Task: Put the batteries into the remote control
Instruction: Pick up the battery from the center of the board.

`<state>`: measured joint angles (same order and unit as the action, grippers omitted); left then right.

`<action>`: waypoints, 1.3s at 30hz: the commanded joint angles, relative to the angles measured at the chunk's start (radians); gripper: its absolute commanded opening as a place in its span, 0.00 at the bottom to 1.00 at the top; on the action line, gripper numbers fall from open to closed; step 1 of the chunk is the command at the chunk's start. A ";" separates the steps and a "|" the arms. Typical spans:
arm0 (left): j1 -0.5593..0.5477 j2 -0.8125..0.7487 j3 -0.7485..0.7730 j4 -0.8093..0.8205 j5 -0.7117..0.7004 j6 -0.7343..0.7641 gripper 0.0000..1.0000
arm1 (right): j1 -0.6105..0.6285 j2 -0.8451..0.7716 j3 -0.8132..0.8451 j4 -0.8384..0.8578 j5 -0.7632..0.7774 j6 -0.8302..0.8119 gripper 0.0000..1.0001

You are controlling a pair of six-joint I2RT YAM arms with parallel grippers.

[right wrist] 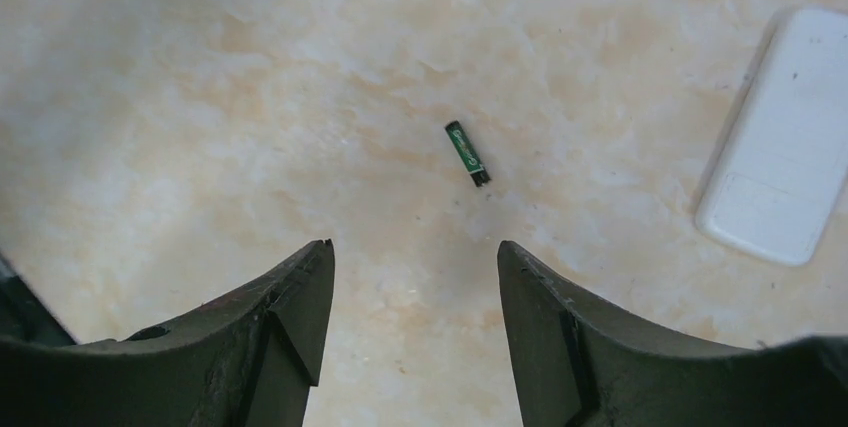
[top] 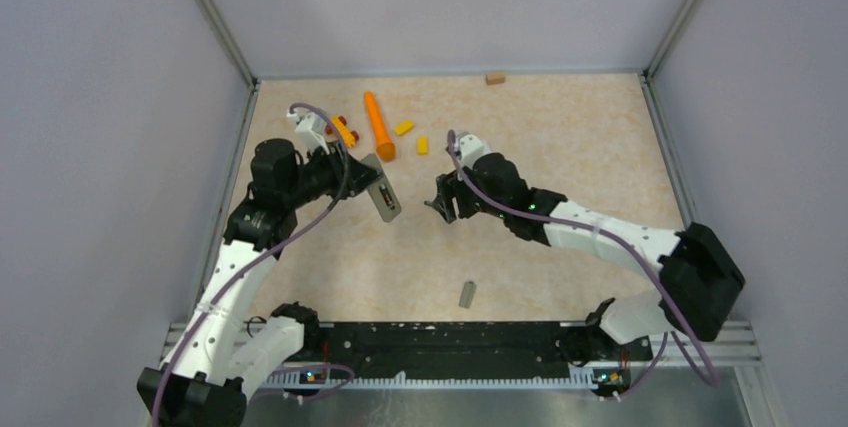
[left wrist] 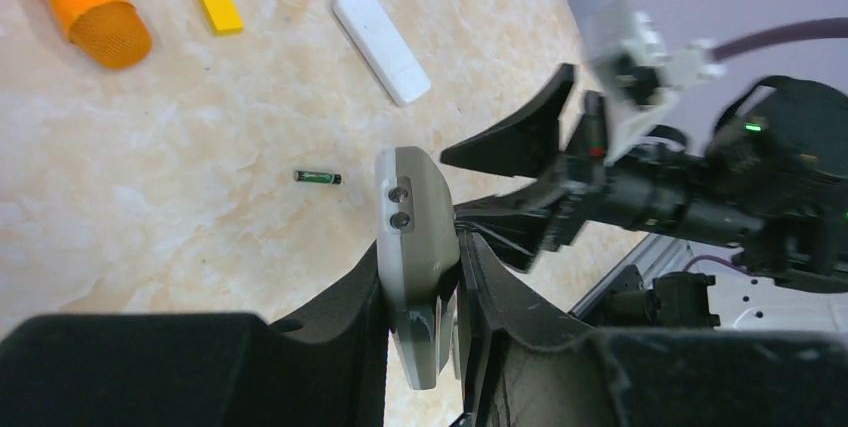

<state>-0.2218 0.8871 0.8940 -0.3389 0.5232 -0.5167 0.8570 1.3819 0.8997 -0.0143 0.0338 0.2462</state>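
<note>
My left gripper (top: 358,173) is shut on a grey remote control (top: 384,192) and holds it above the table. In the left wrist view the remote control (left wrist: 412,237) stands edge-on between the fingers, two small screws on its end. One of the batteries (right wrist: 467,153), slim and dark with green print, lies on the table ahead of my right gripper (right wrist: 415,257). That gripper is open with nothing between its fingers and hovers above the table, right of the remote (top: 443,204). The same battery (left wrist: 318,177) shows in the left wrist view.
A white flat rectangular piece (right wrist: 780,137) lies right of the battery. An orange carrot-shaped toy (top: 378,125), two yellow blocks (top: 404,128) (top: 422,145) and a brown block (top: 495,78) sit at the back. A small grey piece (top: 466,293) lies near the front.
</note>
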 commanded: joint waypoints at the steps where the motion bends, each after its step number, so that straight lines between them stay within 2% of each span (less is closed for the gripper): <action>1: 0.004 -0.069 -0.029 0.068 -0.039 0.032 0.00 | -0.009 0.179 0.144 -0.087 0.038 -0.164 0.61; 4: 0.006 -0.089 -0.039 0.089 0.004 0.042 0.00 | -0.015 0.284 0.218 -0.098 0.044 -0.237 0.61; 8: 0.006 -0.124 -0.047 0.116 0.017 0.051 0.00 | -0.029 0.408 0.325 -0.151 0.021 -0.330 0.53; 11: 0.006 -0.141 -0.050 0.133 0.016 0.053 0.00 | -0.043 0.475 0.381 -0.170 -0.028 -0.344 0.47; 15: 0.006 -0.153 -0.046 0.137 -0.003 0.050 0.00 | -0.051 0.530 0.417 -0.190 -0.066 -0.348 0.45; 20: 0.006 -0.176 -0.057 0.152 -0.056 0.044 0.00 | -0.065 0.575 0.440 -0.211 -0.111 -0.359 0.40; 25: 0.007 -0.184 -0.061 0.161 -0.076 0.043 0.00 | -0.066 0.617 0.479 -0.257 -0.126 -0.378 0.23; 31: 0.007 -0.182 -0.059 0.161 -0.072 0.043 0.00 | -0.067 0.629 0.481 -0.256 -0.106 -0.384 0.21; 36: 0.007 -0.182 -0.057 0.162 -0.072 0.044 0.00 | -0.066 0.631 0.483 -0.251 -0.080 -0.362 0.06; 39: 0.007 -0.182 -0.057 0.166 -0.063 0.043 0.00 | -0.072 0.559 0.438 -0.182 -0.075 -0.316 0.04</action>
<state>-0.2203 0.7170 0.8394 -0.2390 0.4549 -0.4767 0.7998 2.0026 1.3426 -0.2687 -0.0631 -0.1112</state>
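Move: Below and beyond the open right hand, the battery lies on the table about 6 cm ahead, 3 cm to the left and 13 cm down. Around it, the yellow block lies roughly 15 cm farther out and 2 cm left of it; the white remote lies some 10 cm farther out and 12 cm right of it. For the left hand, still holding the open remote, the battery is roughly 6 cm ahead, 11 cm right and 25 cm below. Sinking about 13 cm and reaching some 6 cm forward with a little left, the right hand comes down on the battery, its fingers tipping some 30 degrees steeper towards the table. On the way they narrow, then close almost shut, pinching the battery across its middle. The left hand keeps its grip on the open remote and lifts it about 4 cm, tilting it up and easing slightly back and left. ##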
